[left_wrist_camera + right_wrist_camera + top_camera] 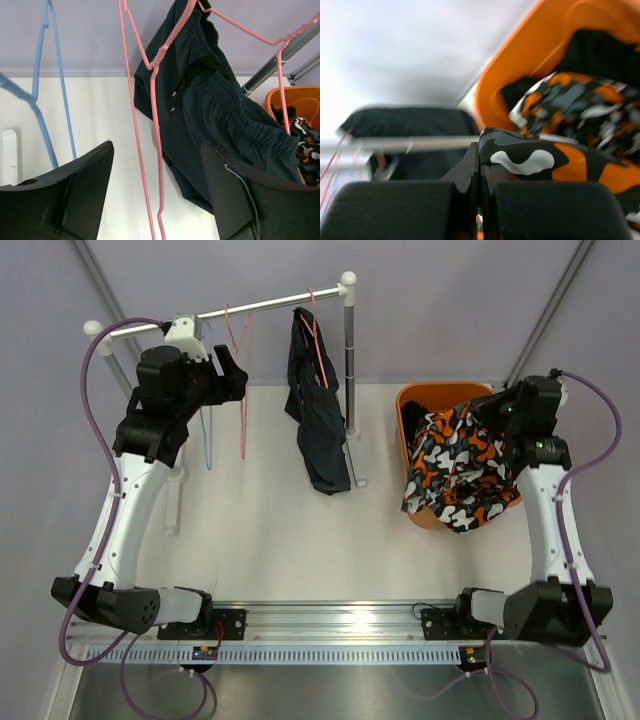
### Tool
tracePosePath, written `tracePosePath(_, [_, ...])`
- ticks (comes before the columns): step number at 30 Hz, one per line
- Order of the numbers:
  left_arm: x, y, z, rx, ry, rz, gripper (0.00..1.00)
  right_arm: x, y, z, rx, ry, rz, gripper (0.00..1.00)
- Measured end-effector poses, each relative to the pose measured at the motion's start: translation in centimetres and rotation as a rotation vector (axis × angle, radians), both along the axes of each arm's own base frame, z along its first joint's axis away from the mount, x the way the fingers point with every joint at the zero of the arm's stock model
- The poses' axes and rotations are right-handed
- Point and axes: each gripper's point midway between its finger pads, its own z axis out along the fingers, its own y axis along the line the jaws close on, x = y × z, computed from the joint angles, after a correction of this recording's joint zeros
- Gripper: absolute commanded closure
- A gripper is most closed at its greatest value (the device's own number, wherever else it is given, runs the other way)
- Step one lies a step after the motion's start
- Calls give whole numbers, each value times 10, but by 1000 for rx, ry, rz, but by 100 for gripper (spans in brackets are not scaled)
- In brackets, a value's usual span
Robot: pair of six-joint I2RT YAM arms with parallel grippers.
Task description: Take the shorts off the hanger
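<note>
One pair of black shorts (315, 415) (215, 100) hangs from a pink hanger (318, 340) (240, 27) on the rack's rail (260, 306). My left gripper (232, 375) (157, 145) is open just left of them, holding nothing, with the thin wires of an empty pink hanger (241, 370) (131, 100) passing between its fingers. The camouflage shorts (460, 465) (545, 160) lie draped over the orange basket's (415, 400) front rim. My right gripper (498, 412) (480, 150) is shut on their edge. Black fabric (600, 50) lies inside the basket.
An empty blue hanger (207, 440) (42, 100) hangs left of the pink one. The rack's upright post (349, 370) (272, 65) stands between the black shorts and the basket, and its foot (357, 480) rests on the white table.
</note>
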Motion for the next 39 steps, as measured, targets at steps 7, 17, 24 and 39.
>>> tracePosePath(7, [-12, 3, 9, -5, -24, 4, 22, 43, -38, -59, 28, 139, -70, 100])
tracePosePath(17, [-34, 9, 28, -23, -70, 9, 19, 3, -21, -202, 109, 384, -34, 100])
tracePosePath(24, [-54, 13, 41, -35, -91, 9, 19, 1, -17, -188, 104, 330, -11, 48])
tracePosePath(39, [-102, -64, 93, -89, -190, -230, 21, -55, -9, -33, -50, -25, 38, 6])
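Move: The right hand, still pinching the patterned shorts, has the orange bin's middle some 4 cm ahead, 3 cm to its right and 24 cm below. Black cloth lies in the bin about 12 cm ahead, 6 cm left and 26 cm below. From the open left hand, the hanging dark shorts are about 8 cm ahead, 17 cm right and 10 cm lower; an empty pink hanger is 6 cm ahead, 1 cm right and 3 cm lower. Keeping its pinch on the patterned shorts, the right hand carries on briefly forward and right, then plunges about 20 cm into the bin, drawing back a little and tipping down. There it opens wide, lets go, then rises about 17 cm, backing off and levelling. The open left hand backs about 10 cm away from the hangers while rising, finally swinging right. ##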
